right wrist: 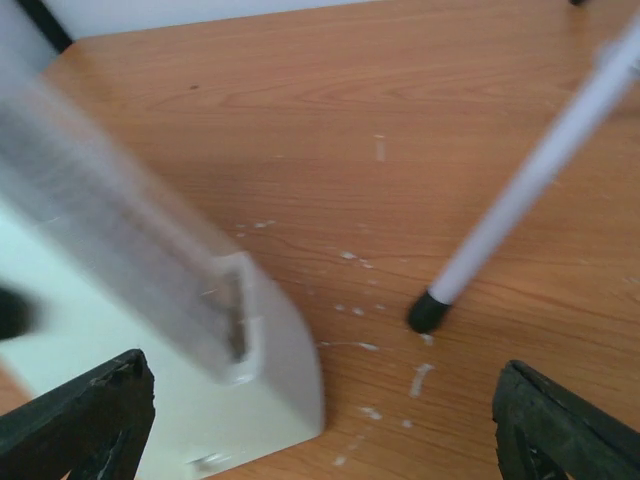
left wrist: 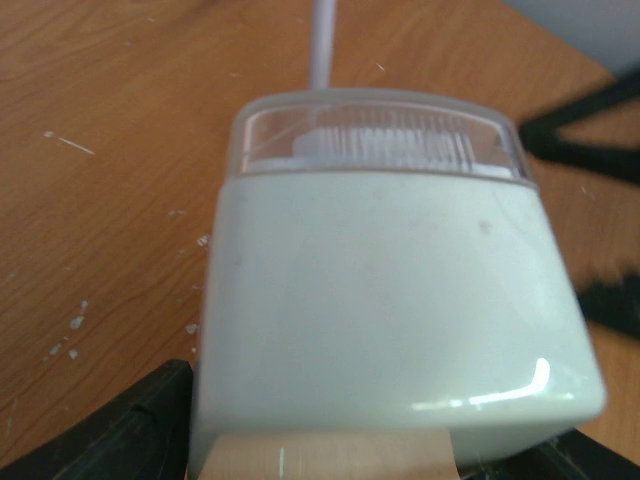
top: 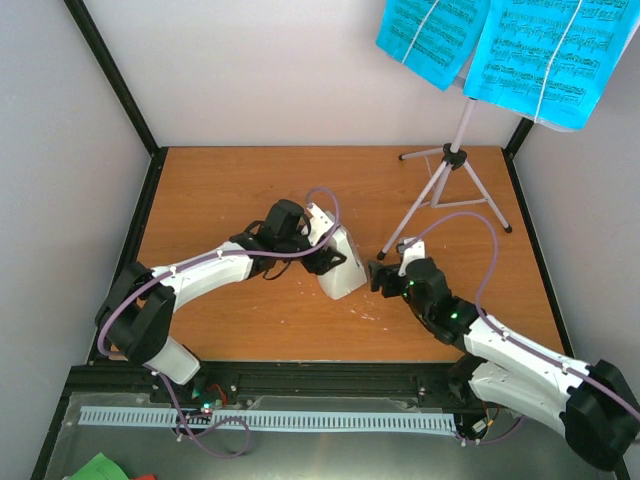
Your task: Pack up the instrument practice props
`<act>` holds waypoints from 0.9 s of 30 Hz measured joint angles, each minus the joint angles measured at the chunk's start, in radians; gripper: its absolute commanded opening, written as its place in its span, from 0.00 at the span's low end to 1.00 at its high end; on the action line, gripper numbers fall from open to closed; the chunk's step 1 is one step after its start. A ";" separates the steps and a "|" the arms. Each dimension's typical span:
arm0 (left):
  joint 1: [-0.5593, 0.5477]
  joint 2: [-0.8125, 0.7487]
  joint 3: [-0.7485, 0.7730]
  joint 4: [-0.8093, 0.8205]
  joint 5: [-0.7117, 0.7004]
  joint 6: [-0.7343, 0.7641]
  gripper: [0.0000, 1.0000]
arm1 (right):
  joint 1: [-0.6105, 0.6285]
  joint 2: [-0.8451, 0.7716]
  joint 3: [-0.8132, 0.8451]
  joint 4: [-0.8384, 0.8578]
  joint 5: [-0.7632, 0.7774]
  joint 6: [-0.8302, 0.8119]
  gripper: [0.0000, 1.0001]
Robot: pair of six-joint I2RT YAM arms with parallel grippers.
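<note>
The white metronome (top: 340, 266) with its clear cover (left wrist: 375, 140) is held tilted above the table's middle. My left gripper (top: 322, 256) is shut on it, one black finger (left wrist: 120, 430) on each side of its body (left wrist: 390, 300). My right gripper (top: 383, 276) is open and empty just right of the metronome (right wrist: 150, 330), its fingers (right wrist: 85, 420) spread wide near a tripod foot (right wrist: 428, 312). The pale lilac music stand (top: 450, 170) stands at the back right and carries the cyan sheet-music pages (top: 500, 45) on top.
The tripod's near-left leg (top: 405, 225) reaches to a black foot (top: 383, 253) close to my right gripper. White scuff marks dot the wood (right wrist: 420, 380). Black frame posts (top: 150, 170) and pale walls bound the table.
</note>
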 measured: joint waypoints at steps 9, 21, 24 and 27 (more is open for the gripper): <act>-0.018 -0.008 0.044 -0.150 0.043 0.153 0.93 | -0.208 0.016 -0.093 0.031 -0.215 0.071 0.74; -0.020 -0.142 0.045 -0.212 0.131 0.131 0.99 | -0.242 0.231 -0.057 0.134 -0.346 0.055 0.70; -0.003 -0.237 0.046 -0.200 0.140 0.103 0.99 | -0.248 0.306 -0.010 0.146 -0.358 0.026 0.62; 0.035 -0.322 0.053 -0.182 0.140 0.077 0.99 | -0.246 0.379 0.033 0.167 -0.369 -0.023 0.61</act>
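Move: The metronome is still in the left gripper, its middle about 2 cm to that hand's right, level with it fore and aft and some 4 cm lower. From the open right hand, the metronome's middle is roughly 3 cm ahead, 6 cm to the left and 4 cm down. The music stand's nearest foot is about 10 cm ahead of the right hand, 2 cm to its right and 13 cm below. Draw the left gripper back about 3 cm with the metronome, turning it some 10 degrees clockwise, then open wide, ease a little farther back and lift clear, about 12 cm up. Meanwhile swing the right hand briefly right, away from the metronome, then bring it back left while sinking some 7 cm beside the metronome's lower part, edging forward at the end with the fingers partly closing. ##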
